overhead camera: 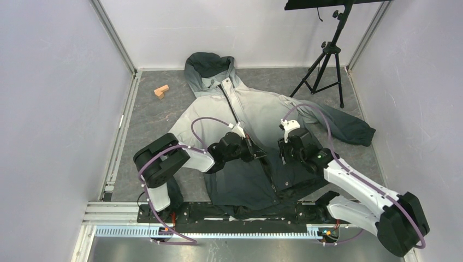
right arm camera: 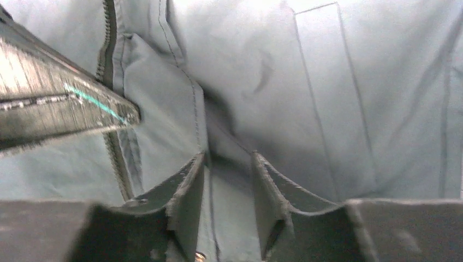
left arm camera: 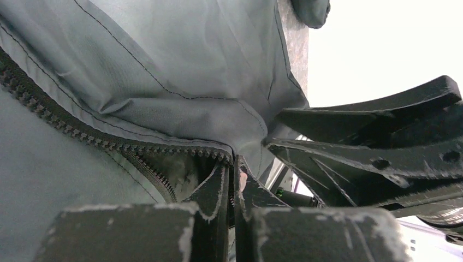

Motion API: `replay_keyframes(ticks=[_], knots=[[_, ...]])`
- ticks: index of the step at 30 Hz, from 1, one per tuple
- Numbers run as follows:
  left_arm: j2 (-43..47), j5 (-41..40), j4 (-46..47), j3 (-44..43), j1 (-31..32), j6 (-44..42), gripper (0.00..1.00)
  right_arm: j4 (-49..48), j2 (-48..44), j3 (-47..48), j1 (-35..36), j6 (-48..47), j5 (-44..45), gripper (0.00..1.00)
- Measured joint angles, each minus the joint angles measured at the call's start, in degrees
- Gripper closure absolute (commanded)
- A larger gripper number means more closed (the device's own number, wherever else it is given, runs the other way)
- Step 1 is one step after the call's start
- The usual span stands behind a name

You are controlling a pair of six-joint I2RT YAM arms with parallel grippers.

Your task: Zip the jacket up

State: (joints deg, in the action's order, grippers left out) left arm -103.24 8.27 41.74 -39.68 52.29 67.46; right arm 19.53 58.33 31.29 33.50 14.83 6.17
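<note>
The jacket (overhead camera: 256, 109) lies flat on the table, dark hood at the far end, pale grey fading to charcoal at the hem. Its dark zipper (overhead camera: 233, 109) runs down the centre front. My left gripper (overhead camera: 260, 153) sits at the zipper's lower part; in the left wrist view its jaws (left arm camera: 233, 169) are shut on the zipper (left arm camera: 82, 131) where the two rows of teeth meet. My right gripper (overhead camera: 284, 148) rests just right of it on the dark front panel. In the right wrist view it (right arm camera: 228, 164) stands open, a fold of fabric between the fingers, the zipper (right arm camera: 108, 33) to its left.
A small wooden block (overhead camera: 161, 91) lies at the far left of the table. A black tripod (overhead camera: 325, 65) stands at the far right. The jacket's sleeve (overhead camera: 349, 128) stretches toward the right wall. White walls enclose the table on three sides.
</note>
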Motion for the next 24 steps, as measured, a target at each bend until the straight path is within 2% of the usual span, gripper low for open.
replay_keyframes(ticks=[2, 4, 7, 10, 15, 24], knots=[[0.0, 1.0, 0.0, 0.0, -0.4, -0.8, 0.98, 3.5, -2.1, 1.0, 0.5, -0.5, 0.8, 0.42], [0.0, 1.6, 0.0, 0.0, -0.7, -1.4, 0.98, 7.3, -6.2, 1.9, 0.8, -0.6, 0.3, 0.40], [0.0, 2.7, 0.0, -0.1, -1.0, -2.2, 0.98, 10.8, -12.2, 2.5, 1.0, 0.0, -4.0, 0.36], [0.0, 3.5, -0.1, -0.4, -1.0, -2.9, 0.98, 11.5, -16.1, 0.9, 1.0, 0.5, -9.7, 0.36], [0.9, 5.2, -0.1, -1.0, -1.0, -3.3, 0.98, 9.0, -20.3, -6.3, 2.1, 1.2, -17.1, 0.36], [6.4, 5.8, -1.8, -1.2, -0.9, -3.3, 0.98, -1.3, -19.3, -12.6, 4.2, 4.3, -16.5, 0.37]])
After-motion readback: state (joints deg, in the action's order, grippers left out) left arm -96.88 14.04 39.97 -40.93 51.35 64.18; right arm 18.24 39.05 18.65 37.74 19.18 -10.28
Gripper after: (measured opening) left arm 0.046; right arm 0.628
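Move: The zip's lower end lies roughly 14 cm back and 2 cm left of the right hand, some 4 cm lower. The snap near the hem sits about 12 cm back and 2 cm right of that hand, at much the same level as the zip end. The zip edge already pinched by the left hand is about 8 cm left, level fore and aft. From the left hand, the zip's lower end is some 14 cm back, 6 cm right and 4 cm below. The zip edge stays pinched in the shut left fingers, which hold nearly still at first and then lift it about 5 cm, almost straight up. The right hand leaves that spot, spreading its fingers wider, and arcs up and then down, some 7 cm back and 3.5 cm left towards the zip's lower end, rolling its left side up and turning counter-clockwise about 15 degrees. ##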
